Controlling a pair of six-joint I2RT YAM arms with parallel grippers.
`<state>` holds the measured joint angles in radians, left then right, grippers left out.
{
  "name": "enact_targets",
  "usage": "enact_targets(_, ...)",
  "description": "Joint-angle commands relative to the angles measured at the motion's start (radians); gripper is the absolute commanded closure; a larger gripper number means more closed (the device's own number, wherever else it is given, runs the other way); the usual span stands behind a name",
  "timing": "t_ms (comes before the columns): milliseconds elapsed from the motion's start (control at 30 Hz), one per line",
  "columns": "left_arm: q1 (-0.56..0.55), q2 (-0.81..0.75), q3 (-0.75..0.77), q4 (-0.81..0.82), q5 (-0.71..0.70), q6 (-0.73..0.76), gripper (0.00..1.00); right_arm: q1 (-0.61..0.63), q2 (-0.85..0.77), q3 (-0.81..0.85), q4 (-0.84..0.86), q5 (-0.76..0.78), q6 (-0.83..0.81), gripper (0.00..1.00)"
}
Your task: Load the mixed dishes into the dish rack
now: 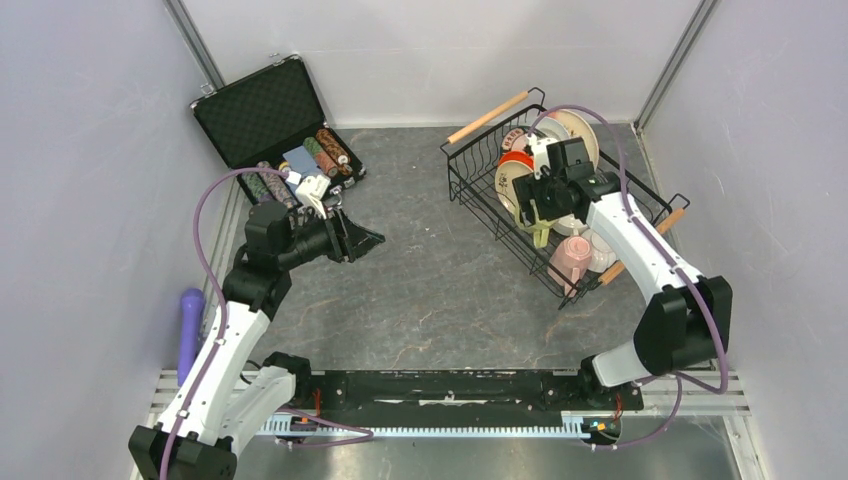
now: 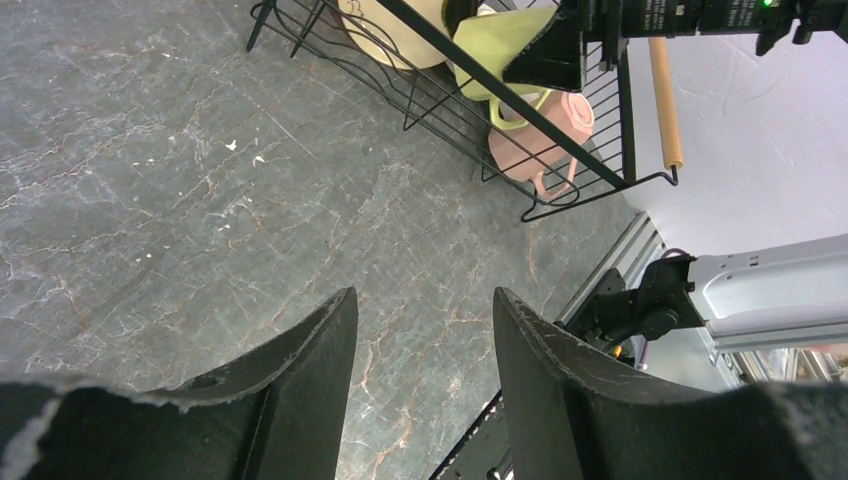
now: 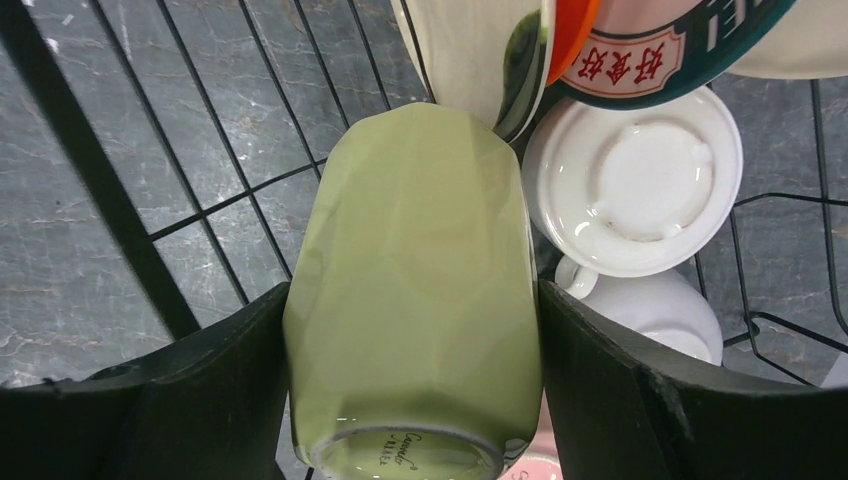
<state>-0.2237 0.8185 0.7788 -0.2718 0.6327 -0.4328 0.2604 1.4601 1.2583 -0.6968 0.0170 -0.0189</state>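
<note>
The dish rack (image 1: 452,178) stands at the back right, with several plates (image 1: 515,160) on edge in it. My right gripper (image 1: 540,215) hangs over the rack, shut on the yellow-green mug (image 3: 415,300), whose base faces the wrist camera. Below it sit a small white bowl (image 3: 632,180) upside down, a white mug (image 3: 650,310), a teal-rimmed plate (image 3: 650,60) and an orange plate (image 3: 572,35). A pink mug (image 1: 570,258) lies at the rack's near end. My left gripper (image 2: 425,305) hovers open over bare table, left of centre, nothing between its fingers.
A black hinged case (image 1: 262,110) lies open at the back left, holding rolls of poker chips (image 1: 330,150) and a blue card box (image 1: 300,160). A purple object (image 1: 189,330) stands by the left wall. The rack's wooden handles (image 1: 487,117) stick out beyond its rim.
</note>
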Motion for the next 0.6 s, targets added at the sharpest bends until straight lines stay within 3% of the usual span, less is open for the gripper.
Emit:
enact_targets(0, 0.004, 0.001, -0.009, 0.014, 0.018, 0.042, 0.41, 0.006, 0.020, 0.057, 0.037, 0.037, 0.012, 0.87)
enact_targets(567, 0.004, 0.013, -0.018, 0.023, 0.047, 0.028, 0.41, 0.010, 0.202, 0.143, -0.068, 0.053, -0.033, 0.76)
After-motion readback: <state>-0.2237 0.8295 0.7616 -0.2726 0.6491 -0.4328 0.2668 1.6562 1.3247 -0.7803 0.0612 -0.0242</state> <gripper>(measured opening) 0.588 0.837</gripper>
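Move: The right hand holds the yellow-green mug over its gap in the dish rack, about 5 cm straight below. The leaf-patterned plate stands about 6 cm ahead and 4 cm left of this hand, the white cup 6 cm right and 1 cm back, and the pink mug 6 cm right and 9 cm back, all a little lower. From the left hand the gap lies some 31 cm right, 3 cm ahead and 16 cm below. The right hand lowers the held mug about 5 cm into the rack, fingers tipping some 10 degrees steeper. ##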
